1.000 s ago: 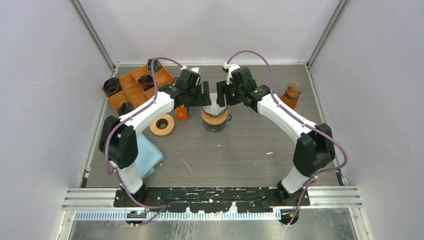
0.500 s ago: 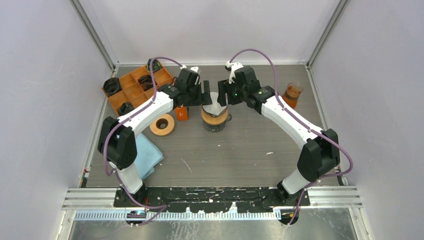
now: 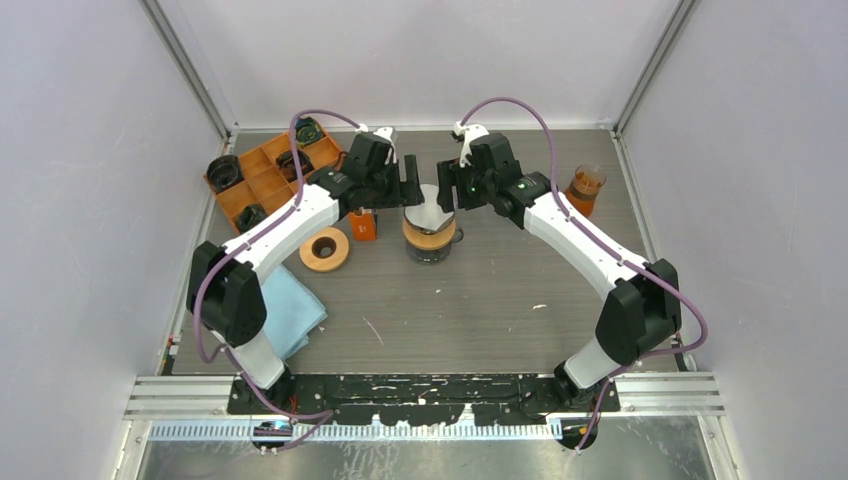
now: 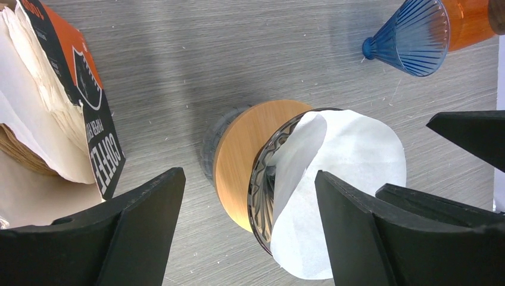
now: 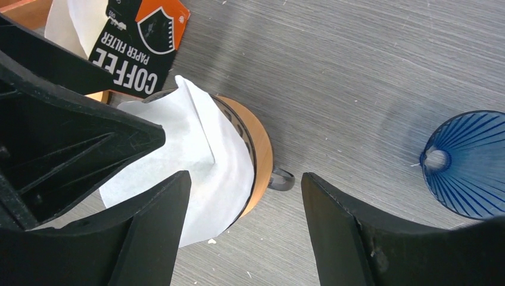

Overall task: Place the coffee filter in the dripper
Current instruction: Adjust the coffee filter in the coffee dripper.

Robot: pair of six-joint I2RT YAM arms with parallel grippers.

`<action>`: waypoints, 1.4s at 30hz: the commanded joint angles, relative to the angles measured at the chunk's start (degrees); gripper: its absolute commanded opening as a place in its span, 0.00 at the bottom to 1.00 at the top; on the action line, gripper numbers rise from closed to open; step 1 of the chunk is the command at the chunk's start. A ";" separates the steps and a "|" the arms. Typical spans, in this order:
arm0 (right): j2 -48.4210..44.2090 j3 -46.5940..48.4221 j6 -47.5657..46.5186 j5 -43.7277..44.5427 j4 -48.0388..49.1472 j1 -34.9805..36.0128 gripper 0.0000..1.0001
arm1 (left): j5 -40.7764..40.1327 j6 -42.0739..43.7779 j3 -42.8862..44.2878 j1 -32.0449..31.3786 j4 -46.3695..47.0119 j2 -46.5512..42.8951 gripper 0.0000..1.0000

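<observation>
The glass dripper with a wooden collar [image 3: 428, 240] stands at the table's middle back. The white paper coffee filter [image 3: 428, 212] sits in its mouth, one side folded inward, its edge sticking out past the rim. My left gripper [image 3: 408, 187] is open just left of the filter and my right gripper [image 3: 447, 187] is open just right of it; neither holds anything. In the left wrist view the filter [image 4: 345, 173] and collar [image 4: 238, 161] lie between the open jaws of my left gripper [image 4: 247, 179]. In the right wrist view my right gripper [image 5: 244, 179] is open over the filter [image 5: 178, 155] and collar [image 5: 263, 156].
An orange and black filter pack [image 3: 363, 227] lies left of the dripper. A wooden ring [image 3: 325, 249], a blue cloth [image 3: 298, 310] and an orange tray [image 3: 265, 175] are further left. An orange glass beaker [image 3: 585, 187] with a blue cone [image 5: 464, 164] stands to the right.
Both arms' elbows have shifted outward a little. The grippers stay open on either side of the filter, which rests in the dripper as before.
</observation>
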 commanded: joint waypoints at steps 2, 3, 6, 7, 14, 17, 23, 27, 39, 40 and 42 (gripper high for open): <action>0.22 -0.06 -1.03 3.06 0.31 -0.32 0.74 | -1.51 0.93 0.57 0.34 -0.04 -1.21 0.83; 0.68 -0.17 -1.06 3.18 0.30 -0.32 0.74 | -1.72 1.01 0.70 0.32 -0.09 -0.73 0.83; 1.98 -0.51 -1.18 3.81 0.43 -0.32 0.74 | -2.47 1.32 1.56 0.39 -0.77 0.59 0.83; 2.38 -0.62 -1.28 3.96 0.45 -0.32 0.75 | -2.65 1.42 1.75 0.35 -0.99 1.00 0.83; 4.26 -1.44 -1.48 4.37 0.99 -0.31 0.74 | -3.53 1.64 2.00 0.37 -1.23 2.77 0.82; 4.90 -1.70 -1.55 4.37 1.17 -0.32 0.74 | -3.58 1.62 1.91 0.36 -1.40 3.44 0.81; 5.55 -1.84 -1.65 4.72 1.31 -0.31 0.74 | -3.78 1.67 1.73 0.40 -1.84 3.86 0.80; 5.47 -1.82 -1.66 4.94 1.35 -0.31 0.75 | -3.88 1.73 1.65 0.35 -1.77 3.63 0.80; 6.30 -2.76 -1.68 5.10 1.79 -0.31 0.75 | -3.51 1.65 0.56 0.39 -1.64 3.51 0.81; 6.34 -2.76 -1.69 5.08 1.81 -0.31 0.75 | -3.45 1.63 0.51 0.35 -1.65 3.50 0.81; 6.18 -2.66 -1.66 4.99 1.81 -0.31 0.75 | -3.47 1.61 0.50 0.34 -1.73 3.45 0.81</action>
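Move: The coffee filter, already standing in the glass dripper, is about 5 cm to the right of the left hand, 3 cm back and some 4 cm below it. From the right hand it lies roughly 4 cm left, 3 cm back and 5 cm down. The filter box stands about 8 cm left of the left hand and 1 cm back, well below; the blue dripper is some 13 cm right of the right hand and 5 cm ahead, near the table. Lower both open grippers together into the mouth of the filter, the left about 4 cm and the right about 6 cm, easing each outward about a centimetre. Bring the inner finger of each down against the paper inside the dripper rim, tipping the right hand by some 10 degrees. Keep both grippers open and hold them low there. ##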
